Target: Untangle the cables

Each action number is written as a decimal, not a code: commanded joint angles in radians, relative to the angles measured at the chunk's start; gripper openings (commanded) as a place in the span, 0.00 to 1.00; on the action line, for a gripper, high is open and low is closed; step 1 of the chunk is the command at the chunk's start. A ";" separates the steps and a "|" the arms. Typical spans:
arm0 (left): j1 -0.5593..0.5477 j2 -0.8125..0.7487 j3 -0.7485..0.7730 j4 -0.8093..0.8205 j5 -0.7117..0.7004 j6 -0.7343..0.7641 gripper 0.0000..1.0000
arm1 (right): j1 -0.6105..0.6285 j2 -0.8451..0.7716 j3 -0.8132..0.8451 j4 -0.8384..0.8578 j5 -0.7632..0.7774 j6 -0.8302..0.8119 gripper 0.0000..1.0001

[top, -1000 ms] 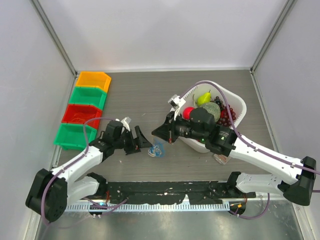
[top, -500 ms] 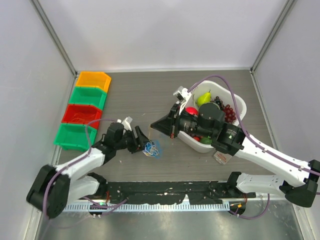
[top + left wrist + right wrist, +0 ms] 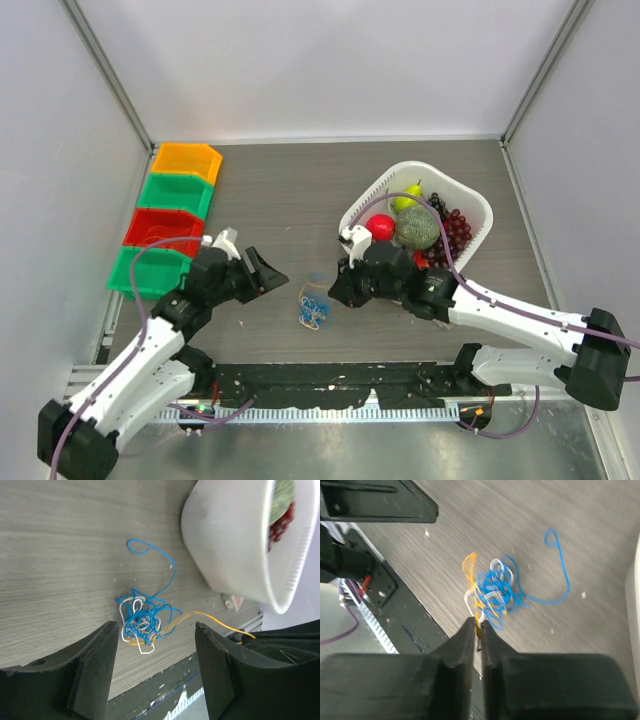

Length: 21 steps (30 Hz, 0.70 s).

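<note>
The cables (image 3: 313,310) are a small tangle of thin blue, white and orange wires lying on the grey table, with one blue loop trailing away. My left gripper (image 3: 280,278) hangs open just left of the tangle, not touching it. In the left wrist view the cables (image 3: 142,620) lie beyond the wide-apart fingers (image 3: 95,665), and an orange wire runs off to the right. My right gripper (image 3: 335,291) sits at the tangle's right side. In the right wrist view the right gripper (image 3: 479,625) is shut on an orange wire leading out of the cables (image 3: 495,590).
A white basket (image 3: 478,203) of fruit stands right of centre behind the right arm, and its wall (image 3: 225,545) fills the left wrist view's upper right. Orange, green and red bins (image 3: 160,228) line the left edge. A black rail (image 3: 330,380) runs along the near edge.
The left gripper reached the tangle, then drew back left and stands open. The right gripper came down toward the tangle with the orange wire it already held.
</note>
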 commanded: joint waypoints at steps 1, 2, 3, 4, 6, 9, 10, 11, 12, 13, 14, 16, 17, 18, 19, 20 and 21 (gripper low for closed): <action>-0.011 0.159 0.014 0.067 0.215 0.025 0.65 | 0.004 -0.058 -0.029 -0.073 0.068 -0.016 0.27; -0.038 0.199 0.023 0.072 0.226 0.030 0.65 | 0.004 -0.064 -0.039 -0.067 0.068 -0.009 0.32; -0.067 0.222 0.033 0.072 0.219 0.033 0.65 | 0.004 -0.072 -0.049 -0.063 0.068 -0.006 0.39; -0.095 0.237 0.039 0.072 0.197 0.026 0.65 | 0.004 -0.072 -0.053 -0.061 0.061 -0.003 0.40; -0.146 0.268 0.046 0.067 0.171 0.006 0.60 | 0.004 -0.065 -0.062 -0.057 0.058 0.004 0.40; -0.186 0.259 0.030 0.035 0.113 -0.037 0.53 | 0.004 -0.064 -0.071 -0.052 0.059 0.010 0.41; -0.198 0.244 0.013 0.033 0.093 -0.057 0.52 | 0.004 -0.069 -0.071 -0.044 0.061 0.010 0.41; -0.212 0.225 -0.008 0.038 0.068 -0.082 0.51 | 0.004 -0.075 -0.074 -0.041 0.061 0.007 0.42; -0.224 0.214 -0.031 0.047 0.056 -0.105 0.50 | 0.005 -0.077 -0.077 -0.032 0.061 0.008 0.42; -0.233 0.207 -0.051 0.067 0.060 -0.125 0.50 | 0.004 -0.077 -0.077 -0.029 0.056 0.005 0.43; -0.242 0.210 -0.071 0.088 0.068 -0.139 0.49 | 0.004 -0.074 -0.076 -0.014 0.050 0.004 0.43; -0.262 0.227 -0.078 0.110 0.065 -0.160 0.46 | 0.004 -0.058 -0.076 0.006 0.033 0.007 0.43; -0.271 0.234 -0.075 0.112 0.054 -0.159 0.42 | 0.004 -0.046 -0.070 0.014 0.026 0.007 0.43; -0.281 0.250 -0.069 0.104 0.039 -0.160 0.36 | 0.005 -0.034 -0.068 0.026 0.018 0.008 0.43; -0.287 0.257 -0.061 0.089 0.022 -0.157 0.33 | 0.004 -0.026 -0.063 0.034 0.007 0.014 0.43; -0.298 0.269 -0.056 0.076 0.001 -0.154 0.33 | 0.004 -0.016 -0.062 0.051 0.003 0.013 0.43; -0.313 0.271 -0.052 0.058 -0.028 -0.154 0.33 | 0.004 -0.009 -0.063 0.060 -0.011 0.020 0.43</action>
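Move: The blue and white tangle of cables lies on the table about 9 cm back and 9 cm to the right of the left hand, some 13 cm below it. From the right hand, whose shut fingers hold the yellow cable's end, the tangle is roughly 4 cm left, 2 cm back and 16 cm down. From the left hand, the fruit basket stands about 30 cm right and 6 cm ahead, and the green bin nearest the robot about 27 cm left and 1 cm back. The yellow cable's end is let go as the right hand sinks about 3 cm, shifts some 3 cm right and opens to nearly half, then stays over the tangle. Towards the tangle, the left hand swings down, back and to the right, about 7 cm down and as far back, tipping its fingers down and turning clockwise, some 20 degrees in all, while they narrow to about half their gap without yet pinching a cable. ##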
